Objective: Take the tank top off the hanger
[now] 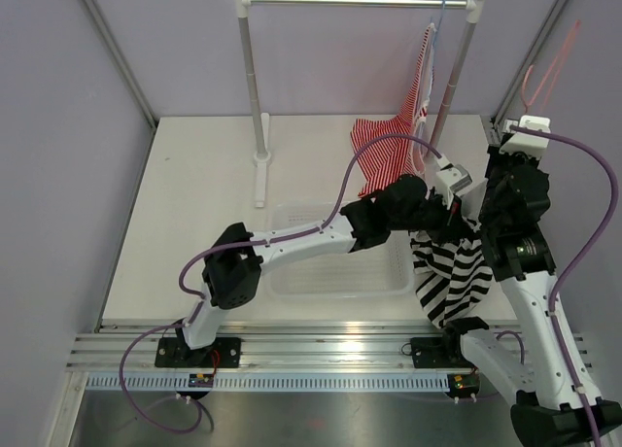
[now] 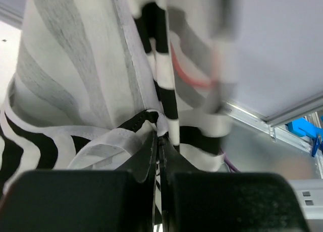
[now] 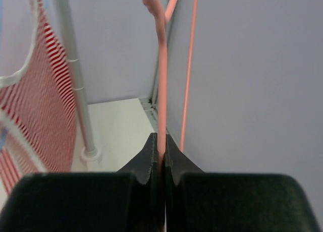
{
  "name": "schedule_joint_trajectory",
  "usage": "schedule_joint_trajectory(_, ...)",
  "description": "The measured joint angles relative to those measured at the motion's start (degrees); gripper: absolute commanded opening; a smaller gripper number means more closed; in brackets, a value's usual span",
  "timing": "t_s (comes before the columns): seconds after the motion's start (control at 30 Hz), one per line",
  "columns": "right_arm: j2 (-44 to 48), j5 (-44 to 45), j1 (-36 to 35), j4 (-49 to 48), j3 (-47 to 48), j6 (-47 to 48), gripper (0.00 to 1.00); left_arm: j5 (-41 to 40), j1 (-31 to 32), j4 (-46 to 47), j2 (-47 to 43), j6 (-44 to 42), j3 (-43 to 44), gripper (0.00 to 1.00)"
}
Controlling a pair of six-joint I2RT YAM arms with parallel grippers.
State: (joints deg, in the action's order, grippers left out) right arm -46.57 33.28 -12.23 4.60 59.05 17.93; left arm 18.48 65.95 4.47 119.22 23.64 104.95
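The black-and-white striped tank top (image 1: 452,272) hangs in a bunch at the right front of the table, and my left gripper (image 1: 465,206) is shut on its upper edge. In the left wrist view the jaws (image 2: 160,136) pinch a fold of the striped cloth (image 2: 75,80). The pink wire hanger (image 1: 550,66) is raised at the far right against the wall, apart from the top. My right gripper (image 1: 528,117) is shut on it from below. The right wrist view shows the jaws (image 3: 162,138) closed on one bare pink wire (image 3: 162,65).
A red-and-white thin-striped top (image 1: 389,146) hangs on a light blue hanger (image 1: 437,19) from the metal rack (image 1: 360,0) at the back. A clear plastic bin (image 1: 330,262) sits mid-table under my left arm. The rack's right pole (image 3: 75,80) stands close by.
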Motion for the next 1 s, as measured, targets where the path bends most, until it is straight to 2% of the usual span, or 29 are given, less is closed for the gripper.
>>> schedule_joint_trajectory(0.1,-2.1,-0.3,3.9,-2.3,0.2,-0.5,0.00,0.5,0.5,2.2,0.0,0.0,0.0,0.00)
schedule_joint_trajectory(0.33,-5.8,-3.0,8.2,-5.4,3.0,-0.8,0.00,-0.5,2.5,6.8,1.5,-0.3,-0.7,0.00)
schedule_joint_trajectory(0.53,-12.7,-5.6,12.7,-13.0,8.0,-0.4,0.00,-2.0,5.2,5.2,6.4,0.0,-2.5,0.00)
schedule_joint_trajectory(0.67,-12.9,-10.0,14.0,-10.4,8.4,-1.2,0.00,-5.2,5.7,0.8,9.3,0.2,-3.3,0.00)
schedule_joint_trajectory(0.73,-12.5,-12.5,14.1,-6.1,10.4,-2.8,0.00,-6.6,5.5,-2.2,10.5,0.2,-1.8,0.00)
schedule_joint_trajectory(0.83,-12.4,-14.8,14.1,3.1,17.5,-5.9,0.00,-8.3,5.2,-6.7,11.2,0.0,1.6,0.17)
schedule_joint_trajectory(0.87,-12.4,-15.5,14.1,7.0,20.9,-7.3,0.00,-8.6,5.1,-7.6,11.1,0.0,2.9,0.30)
schedule_joint_trajectory(0.97,-11.8,-18.7,14.1,16.6,31.3,-11.3,0.00,-10.0,4.7,-8.5,10.4,0.1,5.5,0.43)
schedule_joint_trajectory(1.0,-11.4,-20.2,14.1,20.0,35.0,-13.0,0.00,-10.4,4.6,-9.1,9.8,0.1,5.7,0.69)
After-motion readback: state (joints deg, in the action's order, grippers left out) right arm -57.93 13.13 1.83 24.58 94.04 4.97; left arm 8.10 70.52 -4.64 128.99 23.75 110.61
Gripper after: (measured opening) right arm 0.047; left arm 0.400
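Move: The left hand already pinches the striped tank top, whose middle hangs roughly 13 cm below it and 2 cm nearer the base. From this hand the white basket's middle is some 29 cm left, 9 cm farther out and 24 cm down; the red-striped top is about 30 cm ahead, 13 cm left and 5 cm lower. The right hand holds the pink hanger, with the tank top's middle about 13 cm back, 3 cm left and 27 cm below. Still pinching the tank top, the left fingers carry it some 14 cm down towards the table right of the basket, drifting back and right, then open to let go and start rising. The right hand keeps its grip on the hanger, easing forward, right and up about 5 cm, then swings back and climbs to some 13 cm above its start, drawing the hanger away from the cloth. ##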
